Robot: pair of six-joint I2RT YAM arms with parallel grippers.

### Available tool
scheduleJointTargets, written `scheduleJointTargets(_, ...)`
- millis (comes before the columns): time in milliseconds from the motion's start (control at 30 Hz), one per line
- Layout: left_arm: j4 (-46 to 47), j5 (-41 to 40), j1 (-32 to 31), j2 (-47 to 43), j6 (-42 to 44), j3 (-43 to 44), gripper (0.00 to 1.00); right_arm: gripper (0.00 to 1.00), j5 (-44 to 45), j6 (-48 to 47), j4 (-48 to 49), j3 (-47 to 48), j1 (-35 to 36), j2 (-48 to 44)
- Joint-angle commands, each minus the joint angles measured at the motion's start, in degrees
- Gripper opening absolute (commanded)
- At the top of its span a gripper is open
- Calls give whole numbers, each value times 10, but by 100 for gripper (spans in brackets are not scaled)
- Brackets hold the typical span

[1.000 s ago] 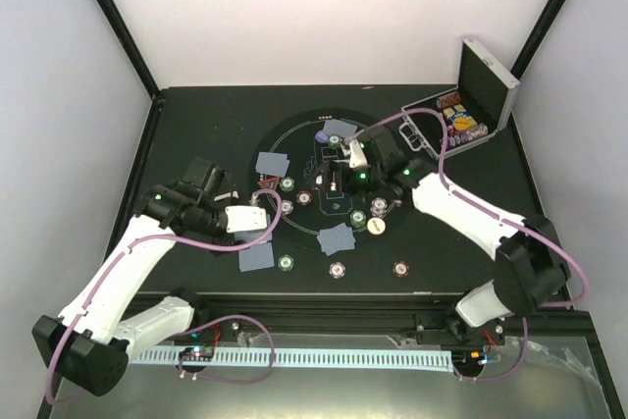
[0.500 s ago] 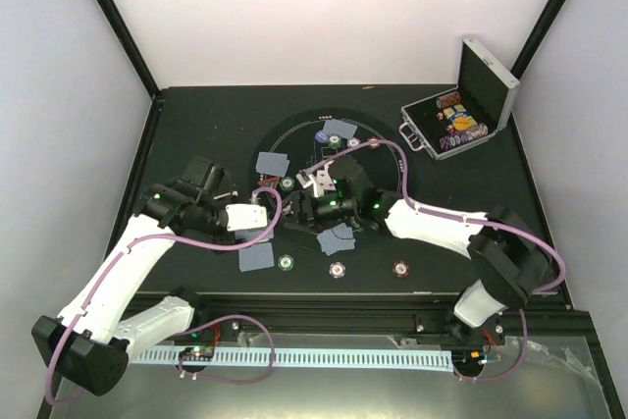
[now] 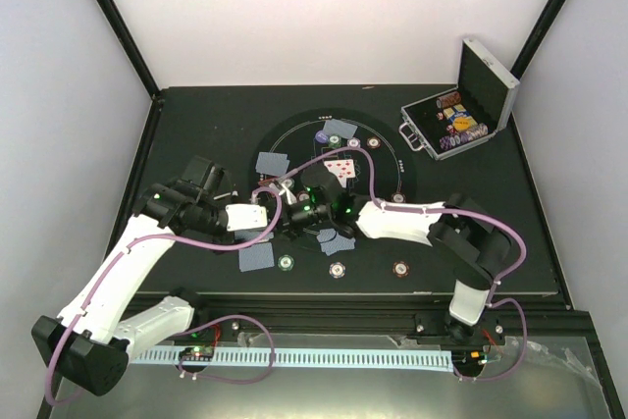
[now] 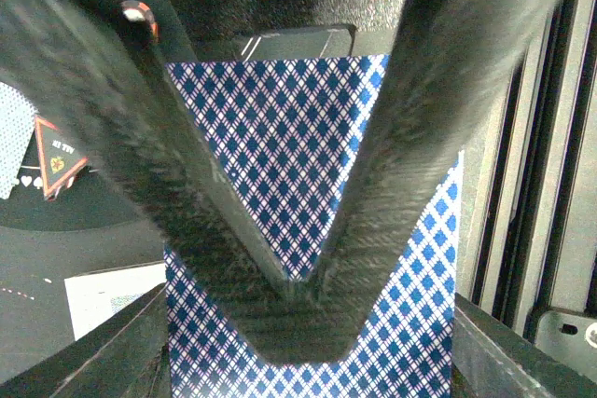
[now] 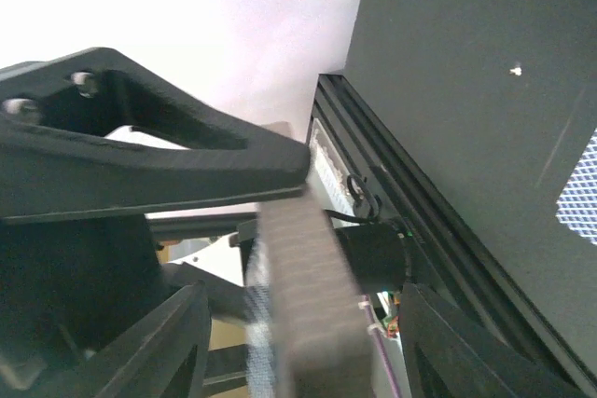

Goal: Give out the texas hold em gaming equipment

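My left gripper (image 3: pixel 265 214) (image 4: pixel 300 309) is shut on a stack of blue-diamond-backed playing cards (image 4: pixel 280 146) above the mat's near-left edge. My right gripper (image 3: pixel 288 215) (image 5: pixel 298 361) has reached across to it, and its fingers stand apart on either side of the blurred card stack (image 5: pixel 303 295) without touching it. A face-up red-pipped card (image 3: pixel 340 166) lies mid-mat. Face-down cards lie at the left (image 3: pixel 272 161), the far side (image 3: pixel 340 128), the near side (image 3: pixel 337 240) and off the mat (image 3: pixel 257 255). Chips (image 3: pixel 286 262) ring the mat. A red triangle marker (image 4: pixel 58 157) shows in the left wrist view.
The round black mat (image 3: pixel 294 139) lies in the middle of the table. A silver case (image 3: pixel 461 120) holding more chips stands open at the back right. More chips (image 3: pixel 337 270) (image 3: pixel 400 267) lie near the front rail (image 3: pixel 324 293). Purple cables loop over both arms.
The right arm swung left from mid-mat to the left gripper's card stack, its jaws narrowing. A face-up card now shows where it had been. The left arm held still.
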Motion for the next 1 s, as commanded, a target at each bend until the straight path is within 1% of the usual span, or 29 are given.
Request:
scheduleJointTargets(0,-13,8,-2,-5,-7,31,1,56,-12,5,17,3,1,14)
scheduleJointTargets(200,-14,8,-2,-5,-6,31,2,51,-12,-6,4,-26,-13,16)
scheduleJointTargets(433,-14,5,-2,-8,-5,28,2,48,-10,-26,-18,-49,-35,-5)
scheduleJointTargets(667,-13,6,-2,-7,-6,28,2,42,-2,-50,-56,-59,-43,-29)
scheduleJointTargets(867,-13,6,-2,-8,-5,30,2,39,6,-78,-101,-62,-51,-44)
scheduleJointTargets(967,-13,6,-2,-8,-6,28,2,39,13,-88,-123,-57,-51,-51)
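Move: The deck, held card backs up in the left hand, lies between the right fingers, its middle about 1 cm left and 1 cm below their hand point. On the table some 16 cm below the right hand, the red triangle is about 7 cm ahead and 1 cm left, the face-down cards about 12 cm back and 4 cm left. For the left hand, the deck's middle is about 1 cm right, level in height and neither ahead nor back. Right hand dips about 2 cm, then draws some 3 cm right along the steady left-held deck, its fingers narrowing. ##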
